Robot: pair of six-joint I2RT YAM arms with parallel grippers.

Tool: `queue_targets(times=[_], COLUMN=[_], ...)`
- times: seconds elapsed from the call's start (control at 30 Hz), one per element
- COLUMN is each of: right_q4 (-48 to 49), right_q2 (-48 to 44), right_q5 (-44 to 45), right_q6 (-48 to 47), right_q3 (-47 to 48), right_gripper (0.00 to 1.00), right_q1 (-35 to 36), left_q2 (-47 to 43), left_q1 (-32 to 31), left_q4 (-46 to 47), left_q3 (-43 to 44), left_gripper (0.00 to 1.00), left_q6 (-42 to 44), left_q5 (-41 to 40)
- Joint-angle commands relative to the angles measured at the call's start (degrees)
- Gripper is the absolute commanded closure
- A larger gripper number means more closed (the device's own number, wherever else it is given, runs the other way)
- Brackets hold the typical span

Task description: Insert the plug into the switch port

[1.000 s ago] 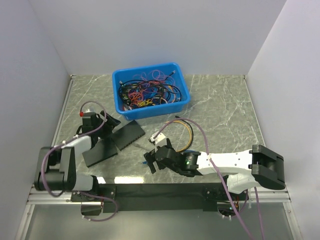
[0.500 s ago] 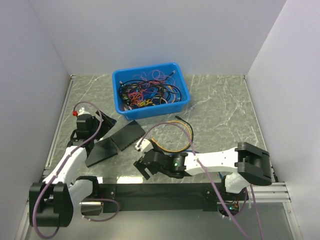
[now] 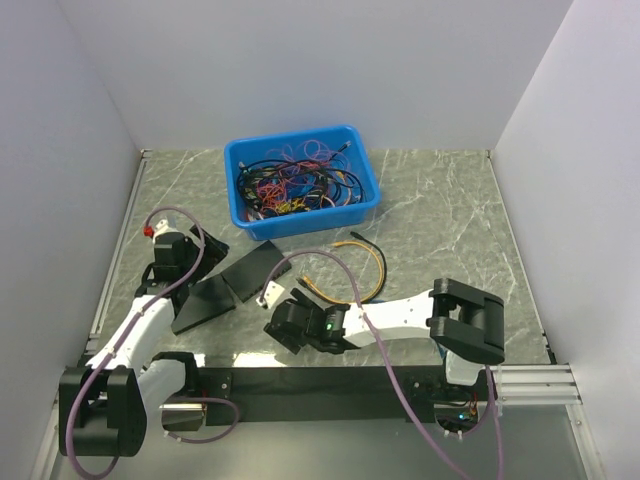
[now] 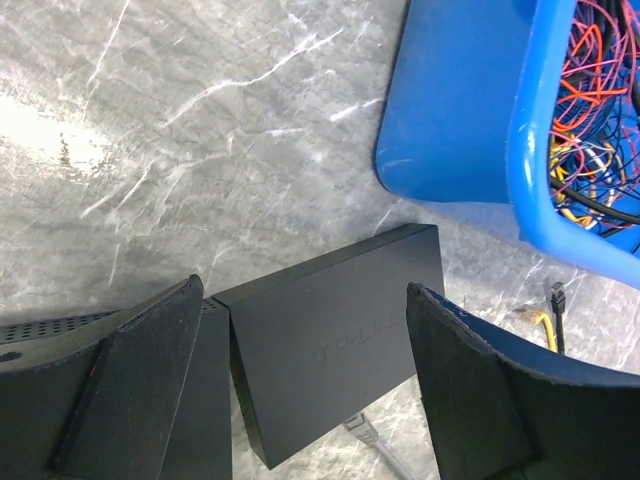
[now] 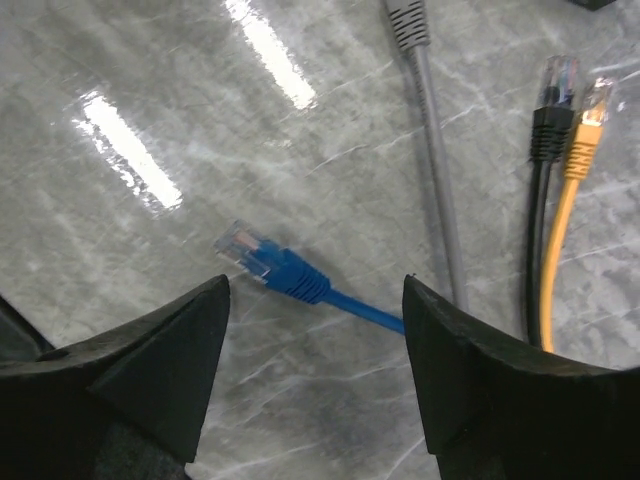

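The black switch [image 4: 330,340] lies flat on the marble table, a little right of the point between the tips of my open left gripper [image 4: 305,287], which hovers above it; from above it shows as a dark slab [image 3: 250,272]. A blue plug [image 5: 270,265] with a clear tip lies on the table just beyond the fingertips of my right gripper [image 5: 315,285]. Its blue cable runs back between the open jaws, which touch nothing. In the top view the right gripper [image 3: 282,325] sits low near the front edge, below the switch. The switch's ports are hidden.
A second black box [image 4: 215,400] lies against the switch's left side. A grey plug [image 5: 405,20], a black plug [image 5: 550,120] and a yellow plug [image 5: 585,130] lie close to the blue one. A blue bin [image 3: 310,222] full of tangled cables stands behind.
My right arm has swung left along the front of the table and its jaws have narrowed a little. The left gripper has shifted slightly left over the switch.
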Motion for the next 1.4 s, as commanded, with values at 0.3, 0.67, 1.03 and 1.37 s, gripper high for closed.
queue_targets(times=[0.3, 0.67, 1.03, 1.37], right_q4=[5.9, 8.0, 9.8, 9.1], right_q2=[0.8, 1.2, -4.7, -15.4], right_q5=[-4.6, -9.3, -10.2, -12.9], right_q6=[-1.4, -0.6, 1.5, 3.3], right_q3=[0.1, -0.4, -1.9, -2.6], right_gripper=[0.46, 0.84, 1.00, 1.00], right_q1=[-2.8, -2.8, -3.0, -3.3], left_q2=[-0.6, -1.0, -4.0, -9.5], left_q1=[-0.1, -0.1, -0.1, -0.4], left_q4=[1.5, 1.4, 0.5, 0.0], left_q3=[-0.6, -0.7, 0.4, 0.1], left_gripper=[0.12, 0.12, 0.12, 0.11], left_q6=[1.7, 1.7, 1.0, 1.2], left_q5=[-1.1, -1.0, 0.5, 2.9])
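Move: The blue plug lies just under the right fingers, about 2 cm to the left of the right hand point, level with it fore and aft, and 1 cm lower. At table height too, the black and yellow plugs are about 8 cm straight ahead, the grey plug some 9 cm ahead and 6 left, and the nearer switch roughly 12 ahead and 10 left. From the left hand the blue plug is about 15 cm back, 15 right and 8 down. Nudge the open right gripper forward a little over 1 cm, then draw it back and about 2 cm left, staying low, while closing the fingers until they pinch the blue plug by its boot. Then lift it some 6 cm, tipping the fingertips up. Late on, raise the open, empty left gripper 3 to 4 cm. ##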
